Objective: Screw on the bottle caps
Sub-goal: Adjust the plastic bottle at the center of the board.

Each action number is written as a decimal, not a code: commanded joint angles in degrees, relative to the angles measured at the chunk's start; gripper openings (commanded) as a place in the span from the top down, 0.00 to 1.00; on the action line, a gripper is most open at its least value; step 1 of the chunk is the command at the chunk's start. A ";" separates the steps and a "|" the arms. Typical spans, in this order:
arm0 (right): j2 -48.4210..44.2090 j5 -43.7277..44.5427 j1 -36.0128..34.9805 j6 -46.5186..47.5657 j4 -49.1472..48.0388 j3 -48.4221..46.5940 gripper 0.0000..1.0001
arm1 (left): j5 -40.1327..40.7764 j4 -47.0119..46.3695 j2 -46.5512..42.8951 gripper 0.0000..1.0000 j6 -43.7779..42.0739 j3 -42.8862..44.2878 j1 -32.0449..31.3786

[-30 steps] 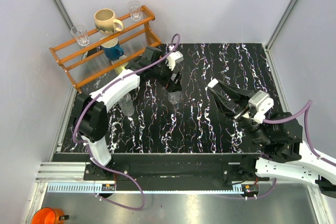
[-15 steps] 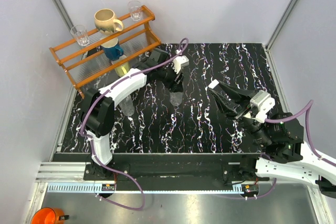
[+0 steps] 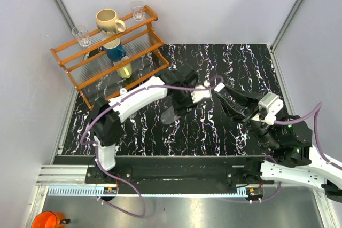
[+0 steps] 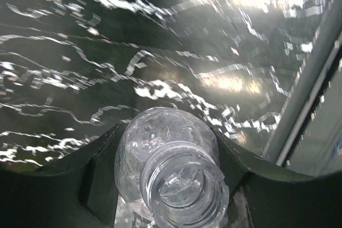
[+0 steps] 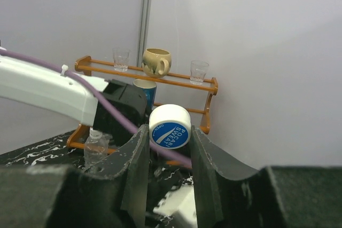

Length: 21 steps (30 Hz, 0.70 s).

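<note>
A clear ribbed bottle (image 4: 170, 156) sits between my left gripper's (image 4: 170, 132) fingers, its open threaded neck toward the camera. From above, this bottle (image 3: 170, 115) hangs tilted over the black marbled table (image 3: 160, 137), and my left gripper (image 3: 179, 107) is shut on it near the neck. My right gripper (image 5: 169, 132) is shut on a white cap (image 5: 169, 125) with a blue printed top, held in the air. In the top view the right gripper (image 3: 219, 91) points at the left wrist, close beside it. A second bottle (image 5: 96, 148) stands under the left arm, with a white cap on.
An orange wooden rack (image 3: 80, 60) at the back left carries two clear glasses (image 3: 81, 35), a beige mug (image 3: 108, 22) and a blue cup (image 3: 114, 50). A purple cable (image 5: 123, 126) crosses behind the cap. Grey walls enclose the table on three sides.
My left arm swung from beside the rack toward the middle of the table, its jaws narrowed onto the bottle, and the bottle moved forward and tilted. The right gripper kept its cap and barely moved.
</note>
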<state>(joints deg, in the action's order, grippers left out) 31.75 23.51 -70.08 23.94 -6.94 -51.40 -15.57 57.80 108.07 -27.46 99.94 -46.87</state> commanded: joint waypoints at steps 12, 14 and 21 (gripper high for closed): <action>-0.02 1.19 -0.32 -0.65 1.14 -3.36 0.71 | 0.11 2.67 10.22 0.23 -2.33 -4.06 -8.59; 0.24 1.19 -0.32 -0.65 1.23 -3.53 0.71 | -0.86 1.53 10.67 0.16 -1.89 -3.53 -8.59; 0.07 1.45 -0.32 -0.56 1.84 -3.89 0.71 | 0.37 -1.99 7.86 0.09 -1.71 -7.38 -7.10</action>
<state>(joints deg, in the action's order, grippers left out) 31.48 23.51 -70.08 23.49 -5.17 -53.10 -14.22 59.48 119.39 -29.43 94.96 -55.16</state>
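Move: The left hand already holds the uncapped bottle, tilted; the board spot where it goes lies about 6 cm back, 3 cm left and 12 cm below. The capped bottle stands some 23 cm left and 5 cm ahead of the hand, its middle slightly lower. From the right hand, which holds a cap high up, that spot is roughly 5 cm ahead, 12 cm left and 42 cm down. The left hand lowers the bottle about 10 cm while drawing back some 6 cm, its fingers opening around it. ##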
